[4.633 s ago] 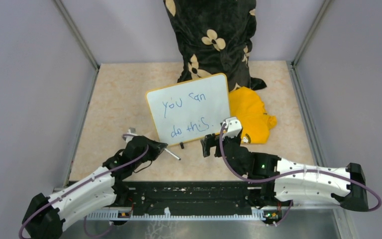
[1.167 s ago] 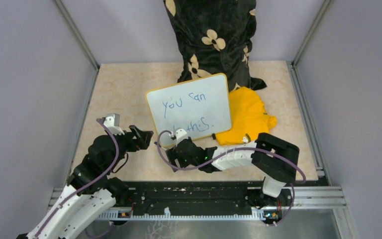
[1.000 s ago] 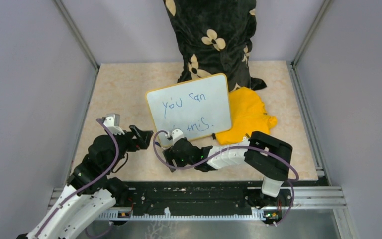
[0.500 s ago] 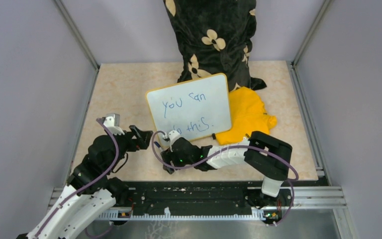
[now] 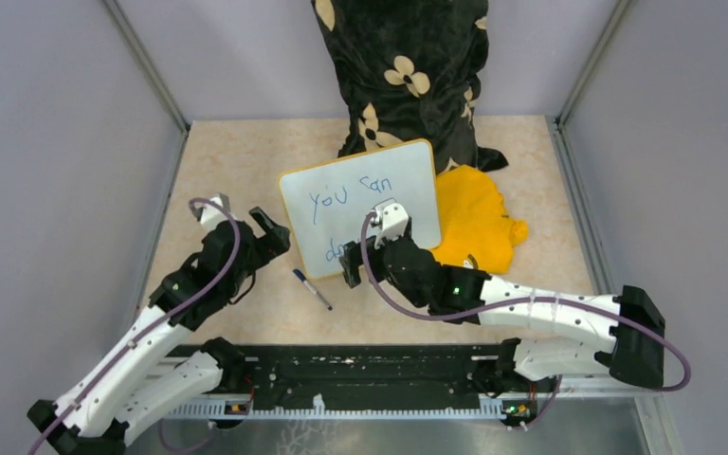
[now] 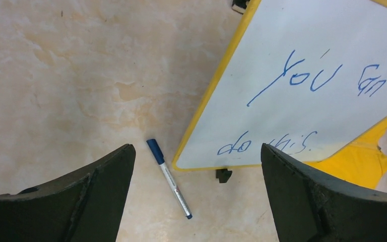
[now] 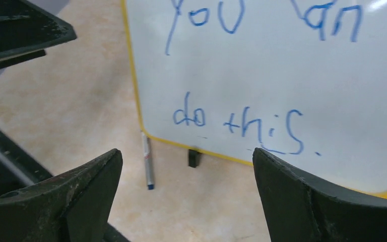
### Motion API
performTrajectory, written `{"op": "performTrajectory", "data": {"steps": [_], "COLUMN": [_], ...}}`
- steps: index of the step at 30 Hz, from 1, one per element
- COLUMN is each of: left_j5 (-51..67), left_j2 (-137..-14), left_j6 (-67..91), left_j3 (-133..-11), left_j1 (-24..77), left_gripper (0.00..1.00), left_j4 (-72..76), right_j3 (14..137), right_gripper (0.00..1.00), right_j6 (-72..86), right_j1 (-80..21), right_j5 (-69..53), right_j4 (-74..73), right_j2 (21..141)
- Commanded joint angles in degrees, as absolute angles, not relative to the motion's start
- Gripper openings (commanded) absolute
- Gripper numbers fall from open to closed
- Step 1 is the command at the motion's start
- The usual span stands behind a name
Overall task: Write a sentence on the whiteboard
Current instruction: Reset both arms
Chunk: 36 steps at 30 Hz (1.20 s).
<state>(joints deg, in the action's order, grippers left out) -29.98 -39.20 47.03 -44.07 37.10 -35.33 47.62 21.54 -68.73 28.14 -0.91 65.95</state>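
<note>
The whiteboard (image 5: 360, 201) leans upright at the table's middle, with a yellow frame and a black clip (image 7: 194, 157) on its lower edge. The sentence (image 6: 307, 80) "you can do this." is written on it in blue, in two lines. A blue-capped marker (image 5: 312, 288) lies flat on the table by the board's near left corner, touching nothing. My left gripper (image 5: 267, 232) hovers open to the left of the board, with nothing in it. In front of the board's lower part my right gripper (image 5: 353, 263) is open and empty, and it hides part of "do this" in the top view.
A crumpled yellow cloth (image 5: 474, 223) lies against the board's right side. Behind the board stands a black cushion (image 5: 403, 76) with a cream flower print. Grey walls close in the table on three sides, and the arm-base rail (image 5: 370, 370) runs along the near edge.
My right arm has swung back to the right and risen from the board's near left corner, its jaws wider. The marker now lies uncovered on the table. The left gripper has moved slightly away.
</note>
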Motion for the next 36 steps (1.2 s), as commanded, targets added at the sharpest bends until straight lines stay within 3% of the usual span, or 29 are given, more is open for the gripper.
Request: {"op": "performTrajectory", "data": {"steps": [1,6,13,22,30,36], "left_j5": [-27.62,-24.42,-21.34,-8.63,-18.86,-20.24], "left_j2": [-46.22,-56.61,-67.04,-59.10,-60.74,-62.29], "left_j6": [52.02,43.86,27.46,10.67,7.60,4.33], "left_j3": [-50.48,-62.42,-78.03,-73.68,-73.85,-68.44], "left_j1": [36.84,36.91,36.90,36.89,36.91,36.94], "left_gripper": [0.99,0.99,0.99,0.99,0.99,0.99], "left_j4": [-38.51,-41.01,-40.96,-13.04,-4.49,-0.47], "right_j3": [52.67,58.80,65.20,64.75,56.89,51.87], "right_gripper": [0.99,0.99,0.99,0.99,0.99,0.99], "right_j6": [17.40,18.28,19.81,-3.92,-16.90,-17.32], "right_j1": [-67.85,-66.29,-51.47,-50.71,-50.71,-50.67], "right_j5": [40.37,53.05,48.49,58.58,61.32,57.86], "right_j4": [-7.28,-11.42,-19.89,-6.18,12.16,11.05], "right_j2": [64.48,63.87,56.44,46.18,39.67,36.65]}}
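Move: The capped marker lies on the table some 20 cm below the right hand, about 11 cm to its left and 2 cm back. The whiteboard's middle is about 18 cm ahead of that hand and 1 cm to its right, the yellow cloth 15 cm ahead and 30 cm right, both 20 cm lower. From the left hand, also 20 cm lower, the marker is 8 cm right and 6 cm back, the whiteboard 20 cm right and 14 cm ahead. The marker and written whiteboard are left behind as both empty, open hands retreat to rest. The right swings nearly 30 cm right towards the cloth's side while rising about 20 cm, reaching forward then drawing partly back, turning clockwise and tipping its fingers up. The left climbs about as much, drifting forward and right, its fingers tipping up and turning somewhat clockwise. ##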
